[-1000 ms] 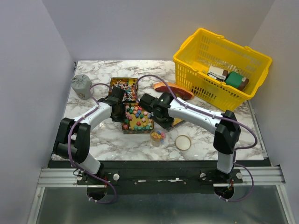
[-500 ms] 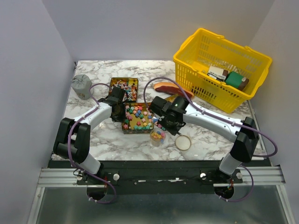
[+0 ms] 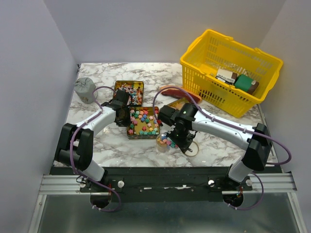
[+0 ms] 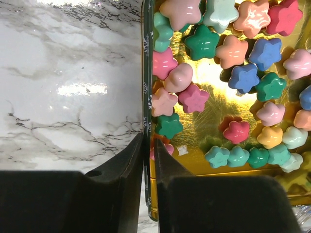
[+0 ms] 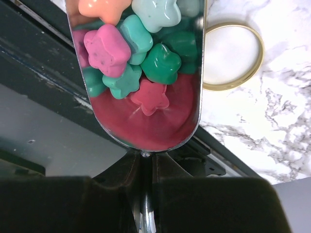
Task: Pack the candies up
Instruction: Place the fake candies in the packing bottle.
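Observation:
A gold tin point(image 3: 144, 131) holds pastel star candies point(image 3: 142, 118). My left gripper point(image 3: 123, 115) is shut on its left wall. In the left wrist view the jaws point(image 4: 147, 151) pinch the tin wall point(image 4: 146, 97), with star candies point(image 4: 228, 51) inside. My right gripper point(image 3: 179, 137) is shut on the handle of a metal scoop point(image 3: 168, 141). The scoop point(image 5: 146, 126) is loaded with star candies point(image 5: 131, 48) and hangs over a small jar point(image 3: 160, 147), partly hiding it. A second tin point(image 3: 129, 91) behind holds red, blue and white wrapped pieces. The yellow-orange pieces are in view.
The jar's round gold-rimmed lid point(image 5: 233, 53) lies on the marble beside the scoop. A reddish-brown slab point(image 3: 170, 90) lies behind the right arm. A yellow basket point(image 3: 228, 58) with boxed packets stands at the back right. A grey object point(image 3: 84, 89) sits at the back left.
My right arm has carried the loaded scoop from the star tin toward the near edge, over the small jar. The left gripper has stayed on the tin wall.

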Robot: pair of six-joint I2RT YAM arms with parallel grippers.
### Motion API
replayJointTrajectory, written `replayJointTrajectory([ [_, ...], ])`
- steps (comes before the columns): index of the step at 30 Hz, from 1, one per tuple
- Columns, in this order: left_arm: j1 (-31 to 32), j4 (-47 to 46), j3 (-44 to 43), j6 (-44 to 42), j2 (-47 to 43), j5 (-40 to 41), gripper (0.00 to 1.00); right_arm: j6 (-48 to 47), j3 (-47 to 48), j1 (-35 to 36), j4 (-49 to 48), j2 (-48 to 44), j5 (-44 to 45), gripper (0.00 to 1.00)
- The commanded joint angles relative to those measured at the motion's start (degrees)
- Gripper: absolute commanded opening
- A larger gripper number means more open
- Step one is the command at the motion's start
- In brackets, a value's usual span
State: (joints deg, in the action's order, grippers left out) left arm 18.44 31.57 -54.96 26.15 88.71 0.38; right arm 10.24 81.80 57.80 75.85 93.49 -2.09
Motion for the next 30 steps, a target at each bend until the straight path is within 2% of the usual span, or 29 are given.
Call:
replayJointTrajectory([
  [1, -0.07, -0.63, -0.32, 0.04, -1.26, 0.23, 0.28, 2.50, 1.08, 0.73, 6.58, 1.42, -3.27, 0.01],
  [10, -0.07, -0.29, -0.50, 0.13, -1.34, -0.21, 0.41, 4.09, 0.64, 1.00, 9.22, 4.32, -2.75, 0.01],
  [15, -0.07, -0.37, -0.32, -0.14, -2.22, -0.21, 0.43, 4.08, 1.61, 1.09, 11.24, 4.94, -0.29, 0.01],
  [30, -0.07, -0.28, -0.32, -0.05, -2.57, -0.21, 0.47, 6.19, -2.35, 1.09, 11.60, 2.49, -2.13, 0.01],
])
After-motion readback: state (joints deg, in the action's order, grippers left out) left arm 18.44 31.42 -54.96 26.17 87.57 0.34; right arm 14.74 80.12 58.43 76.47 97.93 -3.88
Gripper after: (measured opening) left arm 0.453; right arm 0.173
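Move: The packing bottle stands about 8 cm ahead and 9 cm to the left of my right hand, its middle some 8 cm lower; the loaded scoop in this hand reaches out that way. The lid lies about 7 cm ahead, 3 cm right and 12 cm down; the candy tin is roughly 18 cm ahead, 18 cm left and 11 cm down. From my left hand, at the tin's left rim, the tin's middle is 7 cm right, 2 cm ahead and 2 cm lower; the bottle is 16 cm right, 8 cm back, about level. I tip the scoop's front down at the bottle's mouth, by some 5 to 10 degrees, as my right hand sinks about 2.5 cm and eases back 1.5 cm, keeping its grip on the handle. My left hand stays nearly in place at the candy tin's left rim and spreads its fingers wider around it, rising only about half a centimetre. ##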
